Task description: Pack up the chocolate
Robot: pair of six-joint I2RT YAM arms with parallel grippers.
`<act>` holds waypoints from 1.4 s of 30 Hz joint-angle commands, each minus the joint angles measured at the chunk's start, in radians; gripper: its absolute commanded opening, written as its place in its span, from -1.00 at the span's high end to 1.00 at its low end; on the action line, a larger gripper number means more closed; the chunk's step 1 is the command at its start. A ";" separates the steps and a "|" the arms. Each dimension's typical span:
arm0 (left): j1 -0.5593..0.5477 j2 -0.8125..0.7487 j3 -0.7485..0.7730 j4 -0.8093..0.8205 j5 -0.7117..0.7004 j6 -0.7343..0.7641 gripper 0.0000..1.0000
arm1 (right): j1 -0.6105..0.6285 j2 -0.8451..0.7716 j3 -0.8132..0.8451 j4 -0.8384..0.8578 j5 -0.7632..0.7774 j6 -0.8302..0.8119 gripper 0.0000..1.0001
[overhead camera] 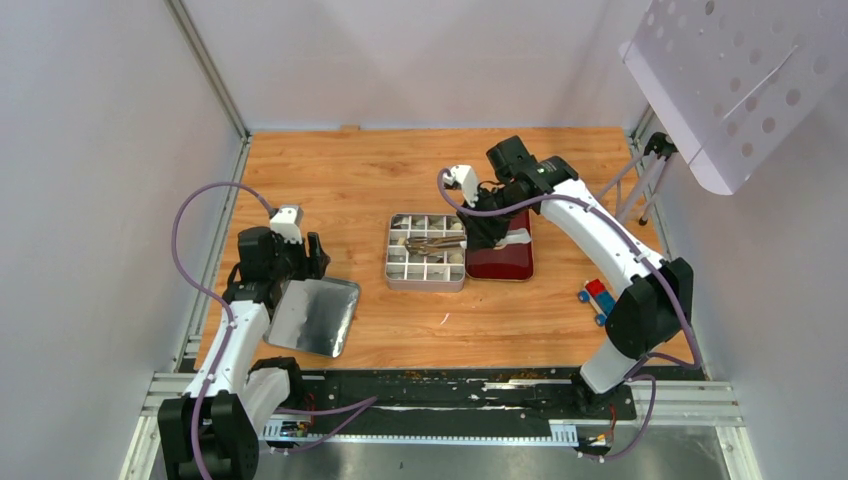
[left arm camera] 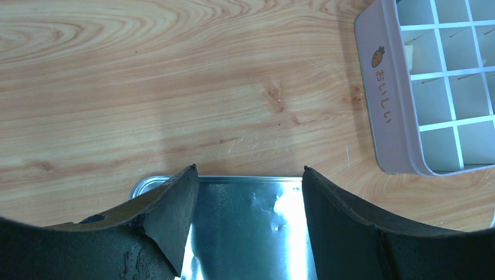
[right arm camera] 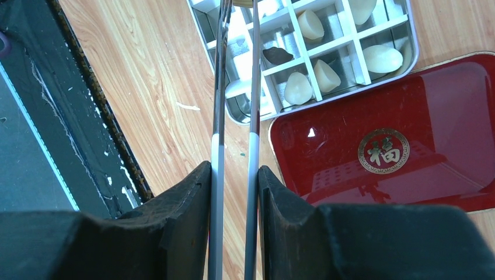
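The compartment tin (overhead camera: pixel 426 251) sits mid-table and holds several pieces of chocolate. In the right wrist view I see cream-white pieces (right arm camera: pixel 382 58) and one dark brown piece (right arm camera: pixel 276 55) in the tin's cells (right arm camera: pixel 350 44). My right gripper (overhead camera: pixel 483 238) (right arm camera: pixel 233 169) is shut on the long metal tongs (right arm camera: pixel 219 87), whose tips reach over the tin (overhead camera: pixel 435 243); the tips are cut off by the frame's top edge. The red tray (overhead camera: pixel 502 260) (right arm camera: pixel 385 146) lies bare beside the tin. My left gripper (overhead camera: pixel 305 262) (left arm camera: pixel 250 169) is open over the silver lid (overhead camera: pixel 315 315) (left arm camera: pixel 251 227).
A small red-and-blue block (overhead camera: pixel 597 297) lies on the wood right of the red tray. A white perforated panel (overhead camera: pixel 740 70) on a stand hangs over the back right corner. A black strip (overhead camera: pixel 450 390) runs along the near edge. The tin's side also shows in the left wrist view (left arm camera: pixel 385 111).
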 commanded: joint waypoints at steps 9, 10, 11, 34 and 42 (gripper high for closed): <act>0.011 -0.009 0.000 0.037 0.004 -0.012 -0.48 | 0.011 -0.012 -0.015 0.069 -0.023 0.025 0.30; 0.011 -0.007 0.001 0.036 0.005 -0.012 -0.48 | 0.011 -0.012 -0.015 0.071 -0.021 0.025 0.30; 0.011 -0.005 0.002 0.037 0.006 -0.012 -0.48 | 0.012 -0.012 -0.016 0.071 -0.021 0.026 0.30; 0.012 0.020 0.014 0.026 0.012 0.000 -0.48 | -0.202 -0.203 -0.162 0.061 0.023 -0.016 0.41; 0.011 0.077 0.062 0.016 0.021 0.019 -0.48 | -0.378 -0.333 -0.303 0.109 0.061 0.019 0.46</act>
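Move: The right hand grips the tongs at mid-length, with what looks like the last chocolate in their tips, over the divided box. The middle of that box lies about 10 cm to its left, 3 cm farther out and some 11 cm below. The red tray, already empty, has its middle about 4 cm to the right, 6 cm ahead and 13 cm down. From the idle left hand, the box is roughly 20 cm to the right, 3 cm ahead and 6 cm lower. Down by about 1 cm, the right hand brings the tong tips lower over the left half of the divided box and eases its squeeze a little to free the chocolate. It holds there briefly, squeezes the tongs again, then sweeps about 11 cm to the right, away from the box, turning nearly 20 degrees clockwise until the tongs are over the red tray. The fingers keep hold of the tongs throughout. ##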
